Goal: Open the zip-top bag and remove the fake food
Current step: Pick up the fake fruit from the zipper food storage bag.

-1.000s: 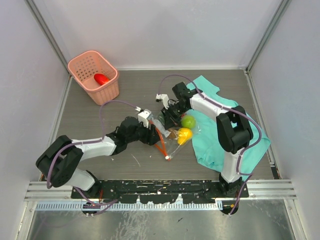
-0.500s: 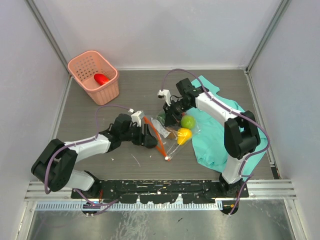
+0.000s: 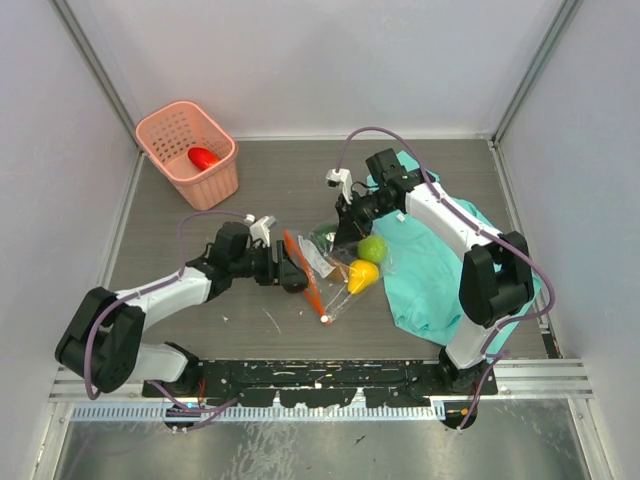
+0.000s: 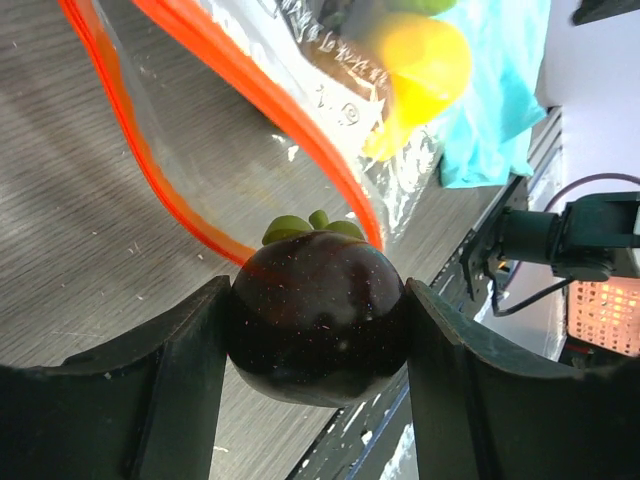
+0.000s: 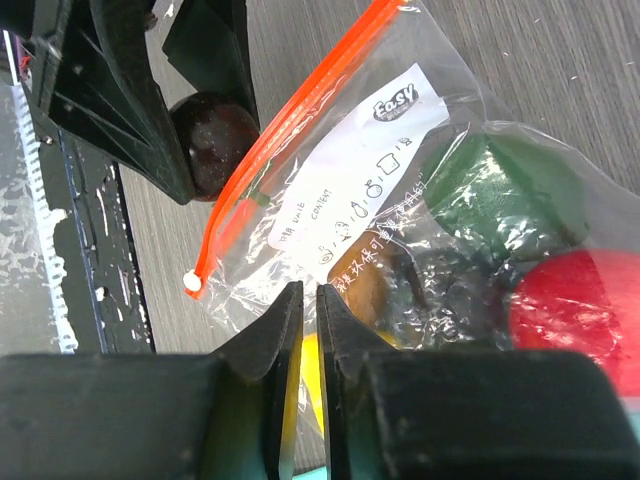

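Observation:
The zip-top bag (image 3: 336, 262) lies in the middle of the table with its orange zip strip (image 3: 304, 268) gaping and its white slider (image 3: 323, 320) at the near end. Fake food shows through the plastic: a green fruit (image 3: 372, 248), a yellow one (image 3: 362, 272), and a red one (image 5: 580, 310). My left gripper (image 4: 318, 298) is shut on a dark purple fruit (image 4: 318, 318) just outside the bag mouth, on its left. My right gripper (image 5: 310, 296) hovers over the bag's far end by the label (image 5: 360, 180). Its jaws are all but shut, with only a thin slit and no plastic seen in it.
A pink basket (image 3: 222, 176) stands at the back left with a red piece (image 3: 203, 157) in it. A teal cloth (image 3: 445, 275) is spread to the right under the bag's edge. The arm bases and rail run along the near edge.
My left gripper has drawn back to the left with the dark fruit, out of the bag mouth. My right gripper has shifted up, still over the bag's far end.

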Robot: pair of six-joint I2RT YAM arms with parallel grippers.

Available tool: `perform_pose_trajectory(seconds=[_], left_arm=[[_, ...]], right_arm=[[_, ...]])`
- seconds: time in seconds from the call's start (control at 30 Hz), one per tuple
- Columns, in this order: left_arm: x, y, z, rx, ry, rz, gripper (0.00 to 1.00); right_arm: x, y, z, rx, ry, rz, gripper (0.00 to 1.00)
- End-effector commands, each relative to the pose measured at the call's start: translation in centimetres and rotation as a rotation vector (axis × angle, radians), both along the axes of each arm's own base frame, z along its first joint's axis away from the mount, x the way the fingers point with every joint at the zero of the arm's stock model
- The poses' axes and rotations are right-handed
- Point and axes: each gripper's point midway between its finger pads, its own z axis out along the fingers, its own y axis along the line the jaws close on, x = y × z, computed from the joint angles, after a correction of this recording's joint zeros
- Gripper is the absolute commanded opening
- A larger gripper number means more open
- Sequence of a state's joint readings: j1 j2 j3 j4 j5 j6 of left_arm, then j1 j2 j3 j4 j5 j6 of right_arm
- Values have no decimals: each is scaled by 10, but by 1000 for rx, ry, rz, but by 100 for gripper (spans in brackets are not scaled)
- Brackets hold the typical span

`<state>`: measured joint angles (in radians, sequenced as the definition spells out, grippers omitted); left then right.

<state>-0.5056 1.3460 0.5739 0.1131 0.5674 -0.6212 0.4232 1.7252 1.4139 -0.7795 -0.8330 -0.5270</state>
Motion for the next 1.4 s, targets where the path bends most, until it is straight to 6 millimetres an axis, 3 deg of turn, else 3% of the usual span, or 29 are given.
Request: perform_pose_trajectory(seconds=[0.0,0.23,0.4,0.83,1.1,1.37], left_arm=[[8,-3,37,-101,-58,-4,0],[14,3,47,-200,-35,40,0],[18,10,66,-241,-81,69,0],[30,43,99,-268,-186,253,0],[51,67,128,-282,-254,404,0],[72,79,161,-357,-248,470,0]], right_arm=[[-3,1,26,66,-69,24,17],[-3,-1,31,81,-77,24,18],[-2,-5,36,93,-90,13,18],[-4,-10,53,141,-133,8,20],[-7,-12,65,180,-153,7,21],[-9,-16,74,211,-180,11,21]])
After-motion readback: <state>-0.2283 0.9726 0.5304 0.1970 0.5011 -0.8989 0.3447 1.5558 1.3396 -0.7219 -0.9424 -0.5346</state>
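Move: The left hand already holds the dark eggplant, clear of the bag's mouth. The basket lies about 30 cm ahead of this hand and 26 cm to its left, slightly lower, with the red food in it some 31 cm ahead and 24 cm left. The bag's middle is roughly 12 cm to the hand's right, 4 cm ahead and 5 cm below. From the right hand the basket is about 24 cm ahead, 40 cm left and 8 cm lower. Upward first and foremost, the left hand carries the eggplant about 11 cm higher while drawing left and then increasingly forward, away from the bag mouth towards the basket. Its wrist swings some 25 degrees counter-clockwise and the fingers point less steeply down, keeping their grip. The empty right hand rises about 5 cm above the bag and drifts slightly right, fingers still nearly shut. ##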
